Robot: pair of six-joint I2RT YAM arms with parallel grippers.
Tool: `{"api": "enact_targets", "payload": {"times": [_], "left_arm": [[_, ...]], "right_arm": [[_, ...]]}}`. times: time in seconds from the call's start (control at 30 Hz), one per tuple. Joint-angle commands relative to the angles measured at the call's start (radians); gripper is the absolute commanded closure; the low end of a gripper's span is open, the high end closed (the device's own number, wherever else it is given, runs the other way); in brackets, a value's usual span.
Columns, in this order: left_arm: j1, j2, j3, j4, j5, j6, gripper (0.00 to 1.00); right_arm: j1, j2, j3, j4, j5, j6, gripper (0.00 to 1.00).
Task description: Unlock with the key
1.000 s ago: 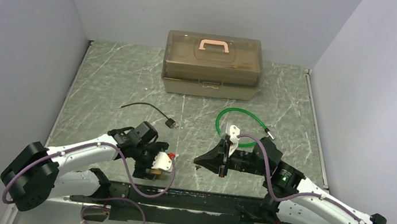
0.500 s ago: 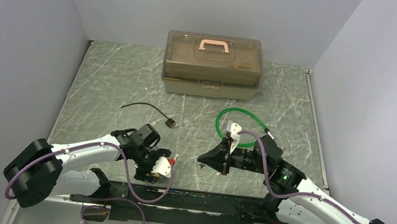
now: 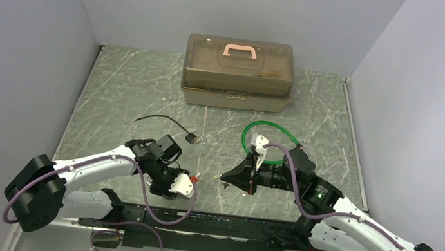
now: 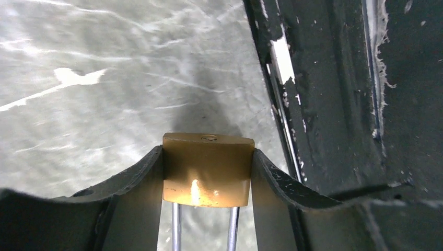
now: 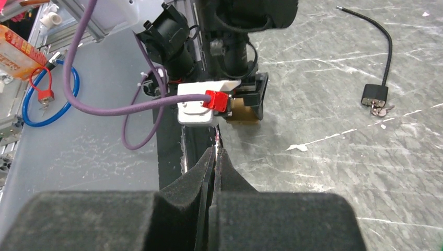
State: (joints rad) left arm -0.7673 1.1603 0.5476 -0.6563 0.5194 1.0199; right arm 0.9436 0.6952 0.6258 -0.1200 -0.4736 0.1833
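A brass padlock [image 4: 206, 170] with a steel shackle sits between my left gripper's [image 4: 207, 152] black fingers, which press on both of its sides. Its keyhole [image 4: 209, 138] faces away from the wrist. The right wrist view shows the same padlock [image 5: 241, 114] under the left gripper, low over the table by the near rail. Facing it from the right, my right gripper [image 3: 229, 178] is shut on the key. Only a thin metal tip [image 5: 217, 142] of the key pokes out of the fingertips, a short gap away from the padlock.
A brown toolbox [image 3: 238, 73] with a pink handle stands at the back. A black cable lock with keys [image 3: 191, 138] lies left of centre and a green cable loop [image 3: 271, 132] behind the right gripper. The black rail [image 3: 213, 223] runs along the near edge.
The left jaws have closed from wide open onto the padlock. The right gripper has drifted slightly back and left, still shut on the key.
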Motion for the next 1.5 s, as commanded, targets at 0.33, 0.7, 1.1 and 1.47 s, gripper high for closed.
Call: {"api": "enact_targets", "payload": {"times": [0.33, 0.7, 1.1, 1.47], "left_arm": [[-0.002, -0.298, 0.474, -0.121, 0.201, 0.054, 1.00], [-0.065, -0.354, 0.566, -0.062, 0.167, 0.160, 1.00], [-0.100, -0.368, 0.587, -0.073, 0.106, 0.240, 1.00], [-0.102, -0.507, 0.553, 0.008, -0.091, 0.475, 1.00]], "right_arm": [[-0.009, -0.013, 0.033, 0.091, 0.004, -0.090, 1.00], [-0.017, -0.019, 0.066, 0.114, -0.037, -0.113, 1.00], [-0.018, 0.013, 0.050, 0.282, -0.088, -0.025, 1.00], [-0.018, 0.105, 0.120, 0.357, -0.125, 0.040, 1.00]]}}
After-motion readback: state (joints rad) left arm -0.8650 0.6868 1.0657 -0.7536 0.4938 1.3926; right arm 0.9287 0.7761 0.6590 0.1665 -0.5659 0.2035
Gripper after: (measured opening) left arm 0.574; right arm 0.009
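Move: In the right fingers, the key lies about 15 cm to the right of the left hand, 1 cm nearer the base and some 22 cm higher; the left hand holds the brass padlock just above the table. From the right hand, that padlock is roughly 17 cm left, 1 cm ahead and 22 cm down. The black lock stands about 21 cm ahead of the left hand, 5 cm right and 4 cm lower. Swinging the brass padlock up off the table's edge, the left hand climbs some 30 cm, fast at first, drifting right towards the key and easing slightly left at the end. Its fingers keep their grip and turn about 65 degrees from steeply down to pointing right. The right hand keeps the key pinched, rises some 5 cm, then edges left, its tips tilting up slightly. ##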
